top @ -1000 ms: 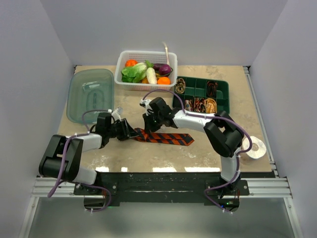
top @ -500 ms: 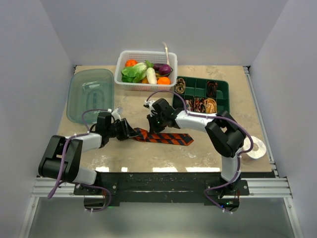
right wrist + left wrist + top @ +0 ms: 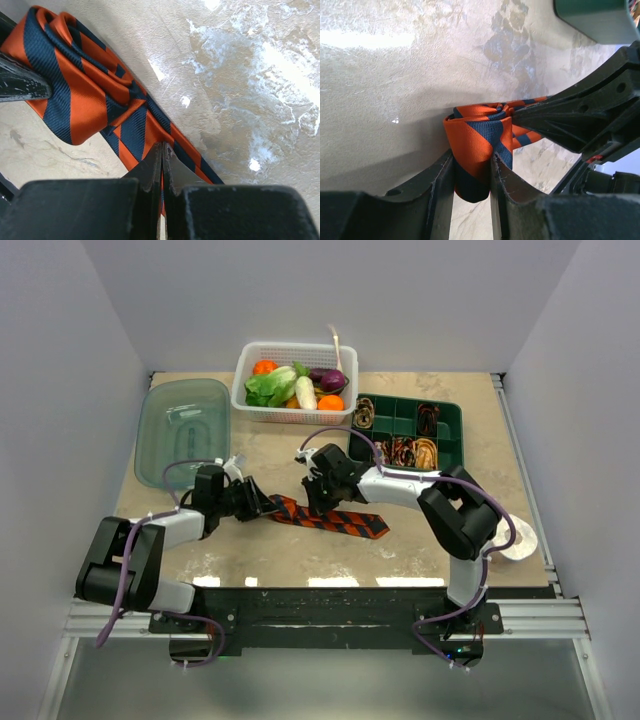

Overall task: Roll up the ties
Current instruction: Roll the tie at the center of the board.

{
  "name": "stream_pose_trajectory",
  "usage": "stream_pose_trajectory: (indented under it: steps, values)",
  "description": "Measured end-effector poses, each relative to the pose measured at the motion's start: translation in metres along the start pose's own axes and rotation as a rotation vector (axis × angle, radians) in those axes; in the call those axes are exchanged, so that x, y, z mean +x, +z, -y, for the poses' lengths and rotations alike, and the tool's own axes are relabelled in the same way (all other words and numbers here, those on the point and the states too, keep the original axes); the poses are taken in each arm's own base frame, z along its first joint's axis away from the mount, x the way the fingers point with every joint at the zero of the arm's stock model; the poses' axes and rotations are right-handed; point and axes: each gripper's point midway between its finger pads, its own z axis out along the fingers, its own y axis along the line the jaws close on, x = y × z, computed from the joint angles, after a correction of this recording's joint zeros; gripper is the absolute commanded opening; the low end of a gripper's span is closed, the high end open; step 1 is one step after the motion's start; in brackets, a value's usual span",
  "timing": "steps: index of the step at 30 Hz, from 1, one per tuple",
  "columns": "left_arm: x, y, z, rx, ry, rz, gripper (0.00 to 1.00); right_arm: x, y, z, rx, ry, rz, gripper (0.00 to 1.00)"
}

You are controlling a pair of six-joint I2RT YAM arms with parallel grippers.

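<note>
An orange-red and dark-striped tie (image 3: 340, 520) lies on the table, its left end coiled into a small roll (image 3: 477, 132). My left gripper (image 3: 268, 508) is shut on that roll (image 3: 472, 175), one finger on each side. The rest of the tie (image 3: 90, 100) runs flat to the right. My right gripper (image 3: 313, 505) is shut, and its joined tips (image 3: 162, 150) press on the flat strip just beside the roll. A left finger (image 3: 20, 82) shows at the edge of the right wrist view. Brown coiled ties (image 3: 405, 452) sit in a green tray.
The green compartment tray (image 3: 400, 412) stands behind the right arm. A white basket (image 3: 243, 380) of vegetables is at the back centre. A teal plastic tub (image 3: 183, 430) lies at the back left. A white tape roll (image 3: 518, 538) sits at the right edge.
My right gripper has shifted slightly right and nearer along the tie. The tie's free end has drawn in a little. The left gripper keeps its hold on the roll.
</note>
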Motion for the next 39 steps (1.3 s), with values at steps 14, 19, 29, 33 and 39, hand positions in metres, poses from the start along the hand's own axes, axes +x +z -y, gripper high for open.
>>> stream_pose_trajectory:
  steps: [14, 19, 29, 33, 39]
  values:
    - [-0.002, -0.001, -0.004, -0.025, -0.015, 0.02, 0.27, -0.001, -0.001, 0.0, 0.001, 0.0, -0.001, 0.0]
    - [-0.003, -0.001, -0.006, -0.044, 0.007, 0.012, 0.27, -0.018, -0.005, -0.006, -0.007, -0.005, 0.026, 0.0]
    - [-0.01, -0.001, -0.007, -0.122, 0.062, 0.002, 0.25, -0.04, -0.009, -0.032, -0.071, -0.013, 0.074, 0.0]
    - [-0.012, 0.002, -0.002, -0.157, 0.1, -0.004, 0.24, -0.036, -0.004, -0.045, -0.094, -0.017, 0.063, 0.0]
    - [-0.011, 0.005, 0.004, -0.227, 0.158, -0.009, 0.23, -0.028, 0.01, -0.048, -0.1, -0.017, 0.031, 0.0]
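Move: The left hand already pinches the rolled end of the tie, about 1 cm ahead and 2 cm right of its hand point. From the right hand, down on the tie with shut fingers, that rolled end is roughly 7 cm left, 1 cm ahead. The flat tail's middle lies some 7 cm to the right hand's right and 2 cm back; the green box is about 22 cm right, 18 cm ahead. Closed right fingers lift 4 cm, swing 5 cm left, then dip towards the roll the left keeps pinching. ##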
